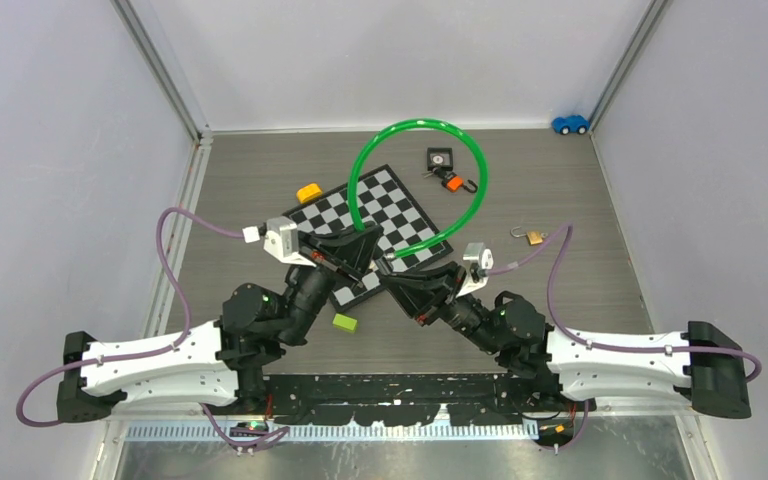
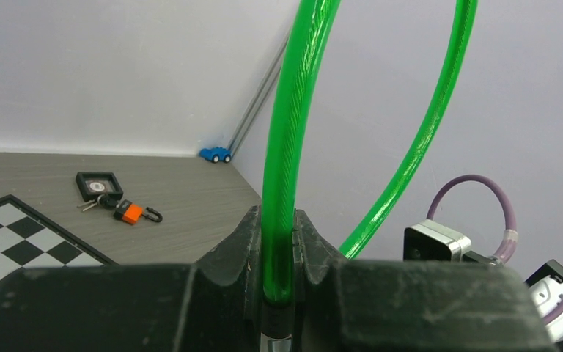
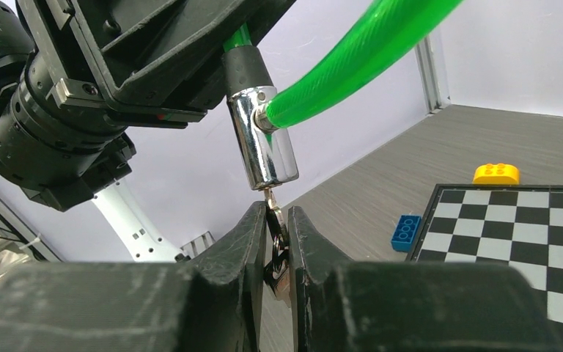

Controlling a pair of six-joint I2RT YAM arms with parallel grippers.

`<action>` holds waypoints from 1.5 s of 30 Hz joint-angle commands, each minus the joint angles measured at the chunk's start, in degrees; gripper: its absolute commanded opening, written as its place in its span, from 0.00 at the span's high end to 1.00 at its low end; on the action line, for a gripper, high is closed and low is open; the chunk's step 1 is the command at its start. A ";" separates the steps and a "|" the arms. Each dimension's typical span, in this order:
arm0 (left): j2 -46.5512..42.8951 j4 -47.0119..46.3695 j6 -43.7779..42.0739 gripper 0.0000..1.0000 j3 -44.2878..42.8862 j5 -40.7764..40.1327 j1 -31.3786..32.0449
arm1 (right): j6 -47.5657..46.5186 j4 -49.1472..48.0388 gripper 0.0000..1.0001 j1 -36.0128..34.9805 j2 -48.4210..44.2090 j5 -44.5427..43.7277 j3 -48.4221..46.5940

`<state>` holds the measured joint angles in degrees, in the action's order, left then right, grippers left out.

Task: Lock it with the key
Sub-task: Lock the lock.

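Note:
A green cable lock point(image 1: 360, 170) arches up over the checkerboard. My left gripper point(image 2: 278, 242) is shut on the cable point(image 2: 286, 161) just above its black collar, and it shows in the top view point(image 1: 358, 256) over the board's middle. The cable's chrome lock barrel point(image 3: 264, 143) hangs below the left gripper, with the other cable end point(image 3: 359, 51) plugged into its side. A key point(image 3: 272, 199) sticks up into the bottom of the barrel. My right gripper point(image 3: 277, 220) is shut on the key's head and ring, directly under the barrel point(image 1: 388, 266).
A checkerboard point(image 1: 400, 205) lies mid-table. Behind it are a black square case point(image 1: 439, 158) and an orange padlock point(image 1: 450, 182). A brass padlock point(image 1: 533, 237) lies to the right and a blue toy car point(image 1: 569, 124) in the far corner. Yellow point(image 1: 308, 193), green point(image 1: 345, 322) and blue point(image 3: 406, 232) bricks lie around the board.

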<state>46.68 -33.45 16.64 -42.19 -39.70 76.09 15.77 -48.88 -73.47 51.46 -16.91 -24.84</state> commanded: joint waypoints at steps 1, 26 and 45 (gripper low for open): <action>-1.94 -9.35 0.64 1.00 -2.28 -0.30 -0.14 | 1.61 -5.07 0.99 -1.17 3.06 -1.73 5.03; -1.50 -10.83 0.48 1.00 -3.02 -0.29 -0.07 | -5.16 -6.12 1.00 -13.42 9.68 -20.66 9.59; -2.70 -11.37 -0.64 1.00 -3.70 -0.21 -0.08 | 2.33 -15.77 1.00 -15.74 21.38 -11.66 13.49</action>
<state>47.83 -24.05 15.86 -40.99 -37.82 77.14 16.14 -75.88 -86.63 67.46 -33.58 -15.05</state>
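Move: The right hand already has the key pinched in the lock barrel's keyway; the barrel's middle is about 4 cm above this hand and 1 cm ahead, straight above sideways. Also from the right hand, the chessboard's middle lies some 26 cm ahead, 5 cm left and 31 cm below, and the green block about 4 cm ahead, 10 cm left and 31 cm below. From the left hand, gripping the lock's cap end, the barrel is about 4 cm below, 2 cm back and 1 cm right. Both hands keep hold of key and lock, sinking together, right about 6.5 cm and slightly back, left 5 cm. ##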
